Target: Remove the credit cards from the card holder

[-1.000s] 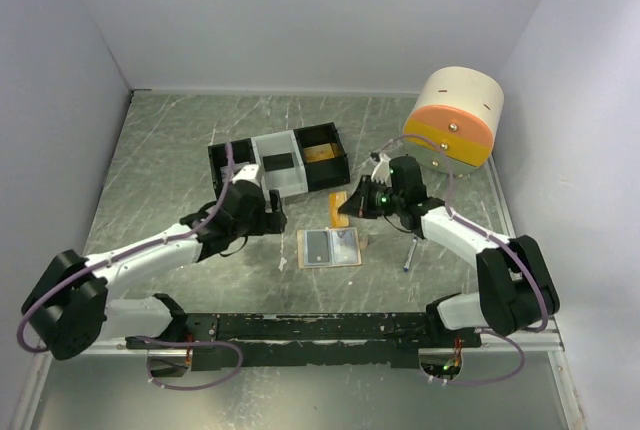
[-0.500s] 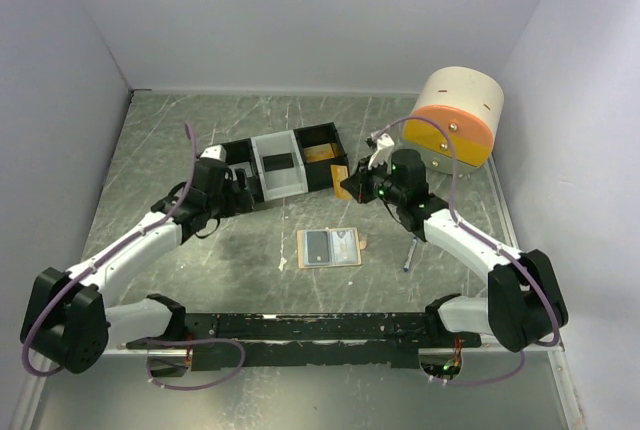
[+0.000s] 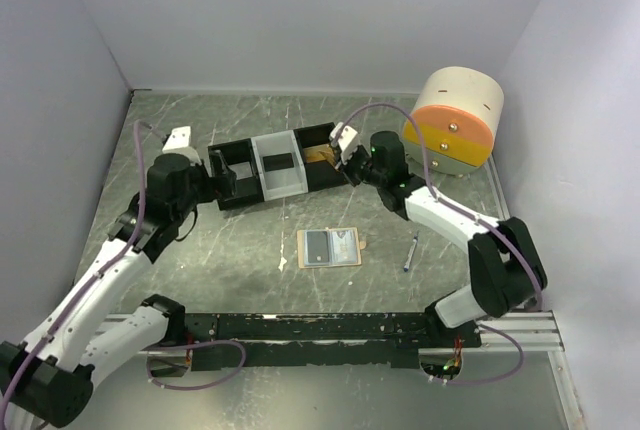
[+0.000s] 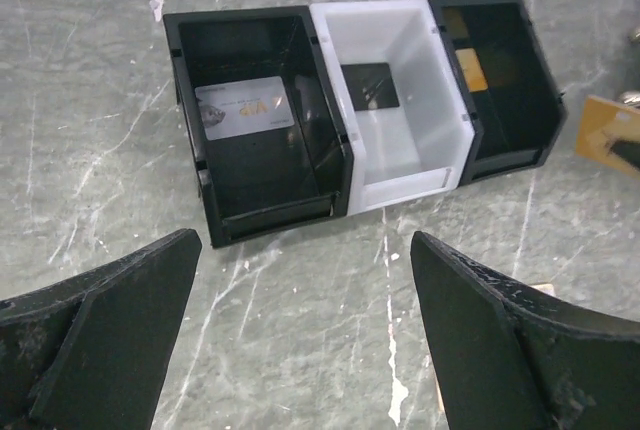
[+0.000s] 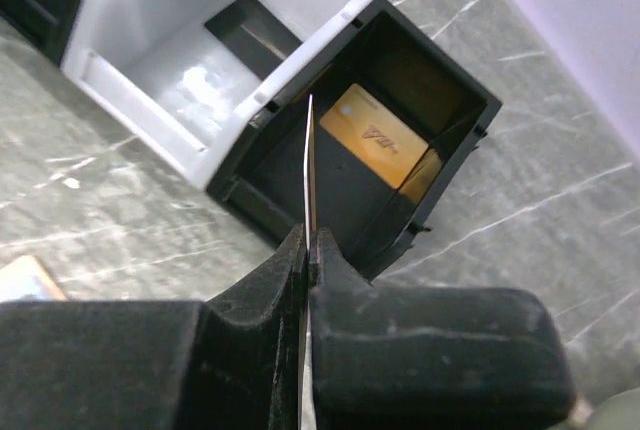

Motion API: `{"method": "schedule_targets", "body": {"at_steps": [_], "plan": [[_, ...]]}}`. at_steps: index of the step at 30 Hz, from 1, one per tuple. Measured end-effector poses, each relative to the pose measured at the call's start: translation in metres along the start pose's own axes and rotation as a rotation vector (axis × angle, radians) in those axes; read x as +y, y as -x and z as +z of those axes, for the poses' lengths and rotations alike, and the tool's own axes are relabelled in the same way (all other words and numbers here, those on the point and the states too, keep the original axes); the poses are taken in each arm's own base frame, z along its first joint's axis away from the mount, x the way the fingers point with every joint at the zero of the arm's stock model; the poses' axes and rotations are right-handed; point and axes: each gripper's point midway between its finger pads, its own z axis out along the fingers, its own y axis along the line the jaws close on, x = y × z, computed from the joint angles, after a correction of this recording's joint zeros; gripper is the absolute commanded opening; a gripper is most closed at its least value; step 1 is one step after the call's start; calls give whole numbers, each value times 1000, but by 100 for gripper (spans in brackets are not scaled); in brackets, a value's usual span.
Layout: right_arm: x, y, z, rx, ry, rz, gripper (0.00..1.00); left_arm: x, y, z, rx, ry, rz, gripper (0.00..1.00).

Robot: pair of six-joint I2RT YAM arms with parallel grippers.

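Note:
The card holder (image 3: 330,248) lies open and flat on the table in front of the tray, with cards showing in its pockets. My right gripper (image 5: 310,242) is shut on a thin credit card (image 5: 310,165) seen edge-on. It holds the card upright over the front wall of the tray's right black compartment (image 5: 440,110), where a gold card (image 5: 378,136) lies. In the top view that gripper (image 3: 346,164) is at the tray's right end. My left gripper (image 4: 305,250) is open and empty, just in front of the tray's left compartment.
The three-compartment tray (image 4: 330,165) holds a silver card (image 4: 247,110) in the left black bin and a dark card (image 4: 366,85) in the white middle bin. A cream and orange drum (image 3: 455,120) stands at the back right. A pen (image 3: 411,252) lies right of the card holder.
My right gripper carried its card up and back, from beside the card holder to the tray's right compartment. My left arm drew back left from the tray and its jaws opened fully.

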Motion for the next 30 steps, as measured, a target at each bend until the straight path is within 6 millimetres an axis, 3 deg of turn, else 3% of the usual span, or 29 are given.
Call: {"method": "schedule_targets", "body": {"at_steps": [3, 9, 13, 17, 23, 30], "plan": [[-8, -1, 12, 22, 11, -109, 0, 2, -2, 8, 42, 27, 50, 100], [-15, -4, 36, 56, 78, -281, 0, 24, -34, 16, 177, 115, 147, 99], [-21, -2, 51, 64, 107, -388, 0, 34, -30, 8, 159, 162, 160, 99], [-22, -17, 60, 92, 129, -460, 0, 42, -23, -2, 118, 194, 152, 98], [-16, -27, 60, 89, 145, -548, 0, 45, -17, -9, 81, 208, 140, 96], [7, -36, 50, 30, 141, -670, 0, 47, -19, -8, 92, 216, 145, 95]]}}
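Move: Some 5 cm ahead of the right hand, 6 cm to its left and 11 cm below lies the right black bin, with a gold card already in it; the hand still pinches the credit card bound for it. The white bin stands about 16 cm left of this hand and 2 cm ahead, the opened card holder some 17 cm back and 4 cm left. From the empty left hand the right black bin is roughly 10 cm ahead, 20 cm right and 17 cm below. Carrying the pinched card towards the right black bin, the right hand reaches forward about 5 cm, then sinks and draws back some 3 cm, ending around 5 cm lower and slightly left. Its wrist rolls left side down and swings counter-clockwise, each 20 to 25 degrees, keeping its grip shut. The open, empty left hand dips and drifts about 4 cm left, its left side rolling up. ##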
